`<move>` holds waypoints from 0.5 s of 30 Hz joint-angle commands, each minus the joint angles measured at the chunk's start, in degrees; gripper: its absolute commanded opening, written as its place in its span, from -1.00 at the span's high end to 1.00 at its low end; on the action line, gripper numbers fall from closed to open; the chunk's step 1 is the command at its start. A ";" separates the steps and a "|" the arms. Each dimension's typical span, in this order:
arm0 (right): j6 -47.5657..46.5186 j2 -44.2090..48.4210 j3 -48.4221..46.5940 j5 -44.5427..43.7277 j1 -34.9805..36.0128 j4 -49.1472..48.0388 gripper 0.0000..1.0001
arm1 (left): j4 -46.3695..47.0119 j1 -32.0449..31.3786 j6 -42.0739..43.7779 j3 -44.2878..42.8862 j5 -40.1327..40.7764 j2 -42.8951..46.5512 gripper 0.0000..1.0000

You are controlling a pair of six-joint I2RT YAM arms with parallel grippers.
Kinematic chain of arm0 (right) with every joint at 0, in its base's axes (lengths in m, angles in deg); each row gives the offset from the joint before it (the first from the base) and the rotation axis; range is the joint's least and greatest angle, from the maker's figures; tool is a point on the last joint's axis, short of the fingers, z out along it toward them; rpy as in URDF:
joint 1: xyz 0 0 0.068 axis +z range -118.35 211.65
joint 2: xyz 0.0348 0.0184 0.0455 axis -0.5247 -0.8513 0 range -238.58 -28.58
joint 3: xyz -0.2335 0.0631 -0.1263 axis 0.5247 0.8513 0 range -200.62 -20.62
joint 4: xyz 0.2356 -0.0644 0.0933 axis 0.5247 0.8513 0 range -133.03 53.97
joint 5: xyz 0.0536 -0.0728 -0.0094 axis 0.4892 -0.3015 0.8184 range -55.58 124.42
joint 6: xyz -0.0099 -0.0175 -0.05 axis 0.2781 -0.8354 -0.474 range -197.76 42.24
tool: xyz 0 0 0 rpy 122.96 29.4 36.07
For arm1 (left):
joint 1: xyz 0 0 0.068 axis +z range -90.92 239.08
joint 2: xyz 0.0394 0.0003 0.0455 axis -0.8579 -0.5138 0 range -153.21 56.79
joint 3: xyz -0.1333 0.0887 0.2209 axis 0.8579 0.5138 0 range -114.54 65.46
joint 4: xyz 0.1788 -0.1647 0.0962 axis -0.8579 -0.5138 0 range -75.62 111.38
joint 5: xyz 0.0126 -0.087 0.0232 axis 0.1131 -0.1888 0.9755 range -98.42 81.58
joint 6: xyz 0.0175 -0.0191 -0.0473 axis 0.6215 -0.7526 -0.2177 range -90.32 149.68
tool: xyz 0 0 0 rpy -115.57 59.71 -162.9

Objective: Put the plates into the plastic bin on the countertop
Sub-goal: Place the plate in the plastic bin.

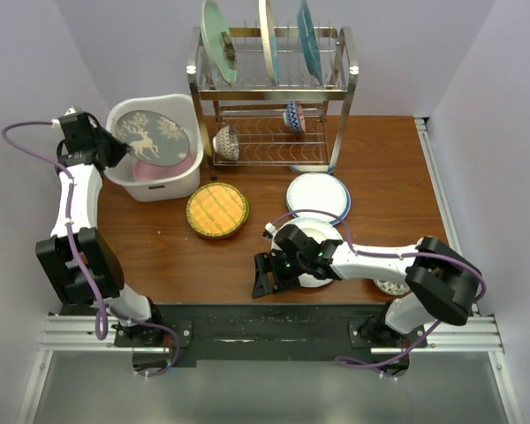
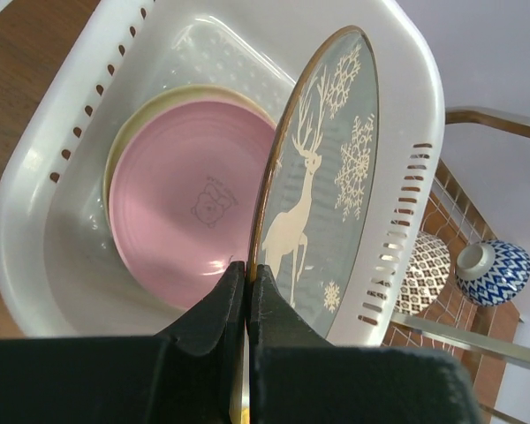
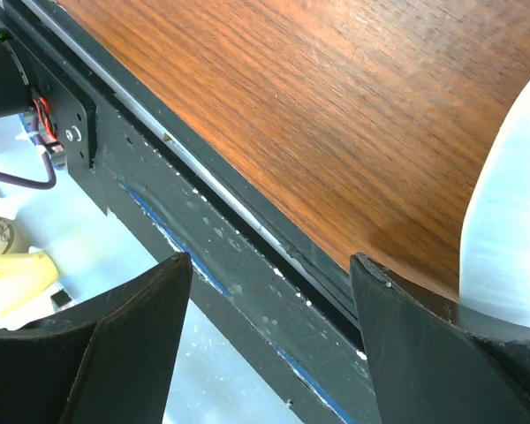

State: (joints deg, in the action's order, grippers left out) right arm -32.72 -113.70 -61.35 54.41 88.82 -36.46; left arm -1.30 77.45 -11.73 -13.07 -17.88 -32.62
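My left gripper is shut on the rim of the grey deer plate, which is tilted over the white plastic bin. A pink plate lies in the bin on a cream one. On the countertop lie a woven yellow plate, a blue-rimmed white plate and a white plate under my right arm. My right gripper stands open and empty over the table's front edge.
A two-tier wire rack at the back holds three upright plates on top and two patterned bowls below. A patterned dish sits by the right arm's base.
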 commanded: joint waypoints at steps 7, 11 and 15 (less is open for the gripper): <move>-1.09 0.75 -0.31 -1.35 -0.48 0.46 -0.52 | 8.88 0.35 0.36 -2.34 -4.17 -4.55 1.00; -1.09 0.66 -0.31 -1.27 -0.57 0.55 -0.52 | 9.14 0.26 1.06 -1.99 -6.10 -6.65 1.00; -1.09 0.83 -0.40 -1.36 -0.65 0.73 -0.52 | 7.12 -0.26 3.25 -3.30 -7.68 -9.55 1.00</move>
State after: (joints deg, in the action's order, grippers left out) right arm -32.85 -113.70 -61.35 54.41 88.49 -36.26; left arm -0.55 77.43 -9.89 -13.07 -20.39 -41.62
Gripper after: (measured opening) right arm 0.758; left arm 0.039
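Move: The left hand grips the grey deer plate by its rim. The pink plate stacked in the plastic bin, where the deer plate is going, lies about 9 cm ahead, 2 cm right and 20 cm below. The pie is some 16 cm right and 4 cm back, about 20 cm down; the brown patterned cup is about 22 cm right, 12 cm ahead and 14 cm lower. From the idle right hand, the pink plate lies roughly 29 cm ahead, 27 cm left and 2 cm below. The left hand lowers the still-pinched deer plate about 6.5 cm into the bin towards the pink plate, tipping slightly downward. ##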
